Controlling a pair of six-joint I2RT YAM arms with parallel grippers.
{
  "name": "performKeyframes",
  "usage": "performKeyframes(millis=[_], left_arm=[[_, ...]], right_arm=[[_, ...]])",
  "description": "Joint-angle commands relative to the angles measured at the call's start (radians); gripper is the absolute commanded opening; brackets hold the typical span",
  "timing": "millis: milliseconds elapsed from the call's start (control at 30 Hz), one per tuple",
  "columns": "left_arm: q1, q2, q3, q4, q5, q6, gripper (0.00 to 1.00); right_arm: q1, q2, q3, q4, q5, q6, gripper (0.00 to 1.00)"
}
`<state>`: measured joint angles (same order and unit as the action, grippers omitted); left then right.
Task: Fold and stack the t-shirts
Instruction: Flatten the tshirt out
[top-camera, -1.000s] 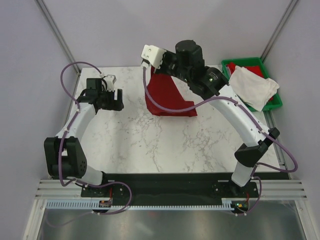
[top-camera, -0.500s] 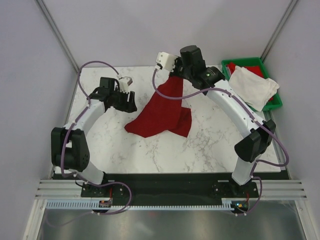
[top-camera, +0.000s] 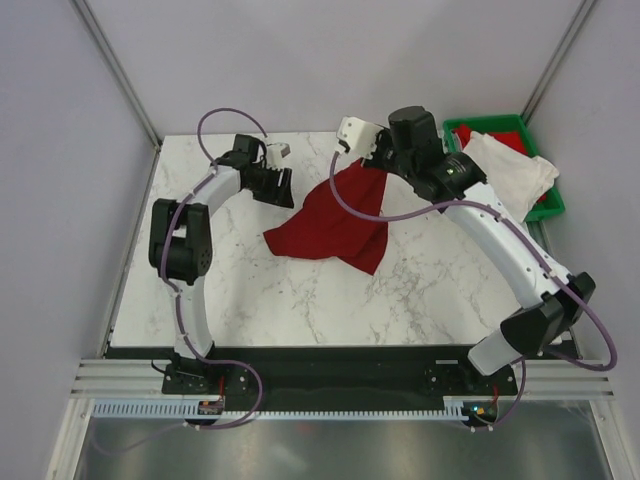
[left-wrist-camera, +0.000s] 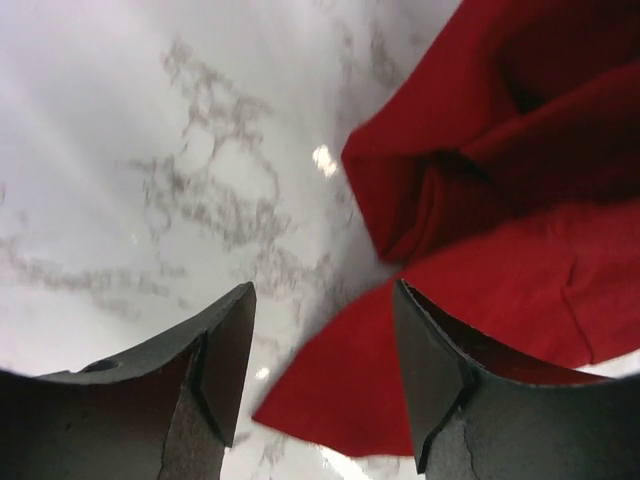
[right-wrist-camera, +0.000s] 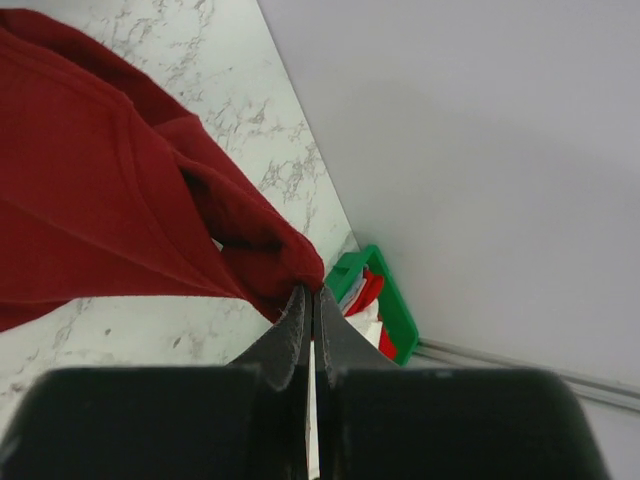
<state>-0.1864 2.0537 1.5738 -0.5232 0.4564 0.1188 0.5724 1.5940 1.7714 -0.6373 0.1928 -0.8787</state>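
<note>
The dark red t-shirt (top-camera: 330, 222) lies bunched on the marble table, with one end lifted toward the back. My right gripper (top-camera: 350, 158) is shut on that lifted end; in the right wrist view the red cloth (right-wrist-camera: 100, 200) hangs from the closed tips of the right gripper (right-wrist-camera: 311, 290). My left gripper (top-camera: 286, 192) is open at the shirt's left edge. In the left wrist view a corner of red cloth (left-wrist-camera: 500, 200) lies below the gap of the left gripper (left-wrist-camera: 322, 300), unpinched. The off-white t-shirt (top-camera: 510, 170) lies crumpled in the bin.
A green plastic bin (top-camera: 545, 205) stands at the table's back right corner, holding the off-white shirt and some red cloth; its rim (right-wrist-camera: 385, 290) shows behind my right fingers. Grey walls close in the table's back and sides.
My right gripper has come down and to the right, so the hanging red shirt now spreads on the table. My left arm swung back and right to the shirt's edge, its jaws narrowing somewhat.
</note>
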Motion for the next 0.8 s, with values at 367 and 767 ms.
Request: performKeyframes(millis=[367, 767], left_arm=[[-0.14, 0.313, 0.382, -0.106, -0.021, 0.032, 0.65], [-0.114, 0.115, 0.309, -0.118, -0.031, 0.024, 0.02]], right_arm=[[0.003, -0.174, -0.141, -0.088, 0.02, 0.052, 0.0], [-0.002, -0.135, -0.158, 0.002, 0.071, 0.06, 0.0]])
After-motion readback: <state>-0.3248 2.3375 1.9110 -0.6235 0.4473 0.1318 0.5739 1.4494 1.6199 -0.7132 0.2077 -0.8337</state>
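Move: The red t-shirt's left edge fold, the place to grip, lies about 8 cm to the left hand's right, 3 cm ahead and 5 cm below it. The t-shirt's near-left corner is some 8 cm back, 2 cm to the left and 6 cm below. From the right hand, which still holds the raised far end of the t-shirt, that fold is roughly 12 cm left, 4 cm ahead and 32 cm below. Left hand swings about 8 cm right, dipping slightly, and pinches the t-shirt's edge; right, still gripping, draws back 5 cm. ##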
